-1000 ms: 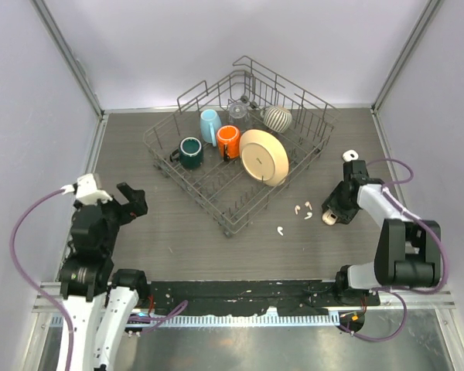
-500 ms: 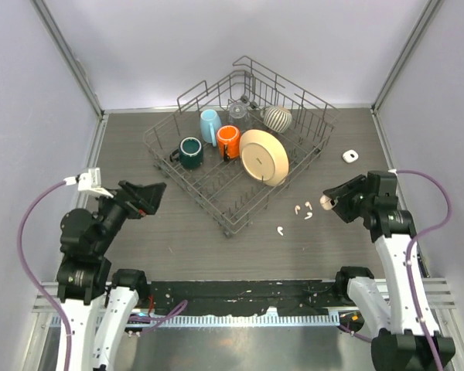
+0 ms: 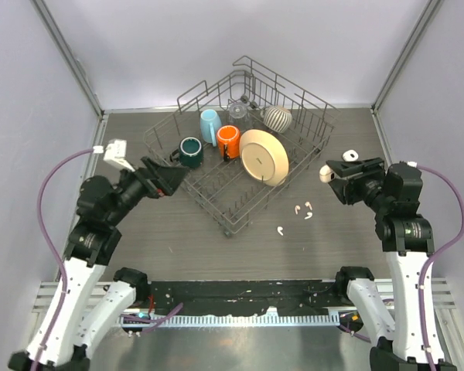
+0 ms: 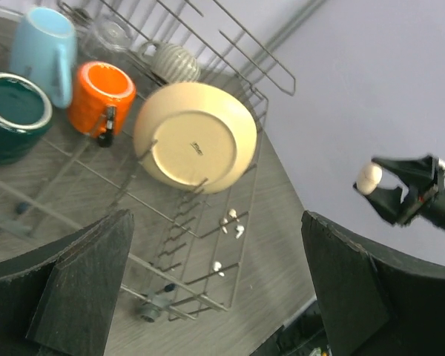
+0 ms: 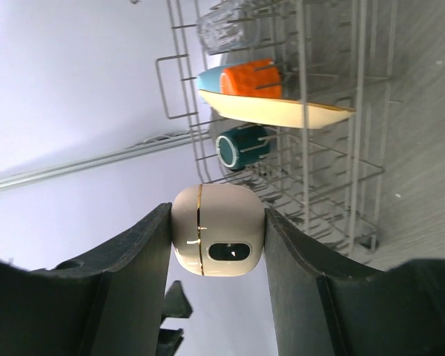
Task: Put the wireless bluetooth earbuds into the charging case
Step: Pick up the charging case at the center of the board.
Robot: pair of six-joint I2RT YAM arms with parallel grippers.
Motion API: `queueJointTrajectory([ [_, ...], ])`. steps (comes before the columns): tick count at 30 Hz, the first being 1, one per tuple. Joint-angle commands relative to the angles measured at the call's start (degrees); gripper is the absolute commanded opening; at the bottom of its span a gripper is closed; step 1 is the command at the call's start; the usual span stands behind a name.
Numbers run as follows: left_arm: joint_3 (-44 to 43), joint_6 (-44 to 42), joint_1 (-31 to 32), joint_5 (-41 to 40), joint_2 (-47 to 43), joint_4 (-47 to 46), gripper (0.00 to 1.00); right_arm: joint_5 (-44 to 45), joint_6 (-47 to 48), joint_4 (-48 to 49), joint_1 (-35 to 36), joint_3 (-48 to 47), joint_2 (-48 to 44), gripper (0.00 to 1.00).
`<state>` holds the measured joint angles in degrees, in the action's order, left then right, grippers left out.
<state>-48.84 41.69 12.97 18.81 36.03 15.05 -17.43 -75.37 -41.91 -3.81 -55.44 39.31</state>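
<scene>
Several tiny white earbuds point(image 3: 308, 207) lie loose on the dark table just off the rack's near right corner, one of them point(image 3: 280, 229) a little apart. They also show in the left wrist view as earbuds point(image 4: 239, 231) seen through the rack wires. My right gripper point(image 3: 329, 174) hangs in the air above and right of them, shut on a rounded beige charging case point(image 5: 217, 230) with a gold seam. The same case point(image 4: 368, 178) shows in the left wrist view. My left gripper point(image 3: 174, 176) is open and holds nothing, raised by the rack's left side.
A wire dish rack point(image 3: 216, 197) fills the table's middle and holds a cream plate point(image 3: 264, 157), an orange mug point(image 3: 229, 140), a teal mug point(image 3: 190, 151), a light blue mug point(image 3: 209, 124) and a striped cup point(image 3: 278, 117). A small white object point(image 3: 350, 155) lies at the right.
My right arm has lifted off the table and swung upright with the beige case in its jaws. My left arm has risen and reached right toward the rack, jaws still open.
</scene>
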Motion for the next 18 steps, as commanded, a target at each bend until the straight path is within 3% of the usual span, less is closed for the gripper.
queueJointTrajectory([
  [1, -4.41, -4.15, 14.85, -12.72, 5.00, -4.24, 1.00, -1.82, -4.78, 7.10, 1.17, -4.59, 3.22, 0.01],
  [2, -4.86, -4.95, 22.11, -15.61, 6.32, -4.76, 1.00, -1.82, -5.22, 7.89, 1.61, -4.94, 3.84, 0.01],
  [5, -5.30, -7.32, 34.35, -26.08, 10.98, -9.57, 1.00, -0.24, -6.53, 9.39, 3.81, -5.38, 5.60, 0.01],
  [8, -5.21, -8.99, 40.96, -29.70, 15.11, -16.33, 1.00, 1.87, -8.64, 10.44, 9.60, -4.95, 6.92, 0.01],
  [11, -5.74, -11.79, 45.98, -31.90, 19.68, -22.58, 1.00, 3.80, -11.01, 12.11, 13.73, -3.89, 7.53, 0.01],
  [18, -5.21, -16.99, 50.48, -35.68, 26.01, -34.55, 1.00, 8.90, -16.73, 13.43, 21.03, -2.83, 7.71, 0.01],
])
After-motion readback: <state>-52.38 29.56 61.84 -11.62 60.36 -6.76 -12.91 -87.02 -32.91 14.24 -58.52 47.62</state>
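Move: The charging case, pinched in the right fingers, is about 36 cm to the left hand's right, some 2 cm ahead and roughly 4 cm lower. From that hand the plate stands 15 cm ahead, 23 right and 22 below; the rack's near corner is 4 cm back, 14 right and 30 below. From the right hand the left gripper is 36 cm left, 2 back and 4 above; the earbud cluster lies 2 ahead, 1 left and 29 below. Rightward and fast, the left hand sweeps about 20 cm over the rack's near-corner side towards the held case, drawing back some 4 cm and swinging clockwise by roughly 20 degrees, fingers still wide open. To meet it, the right hand keeps its pinch on the case and carries it about 7 cm left, slightly up and forward, turning a little counter-clockwise. ##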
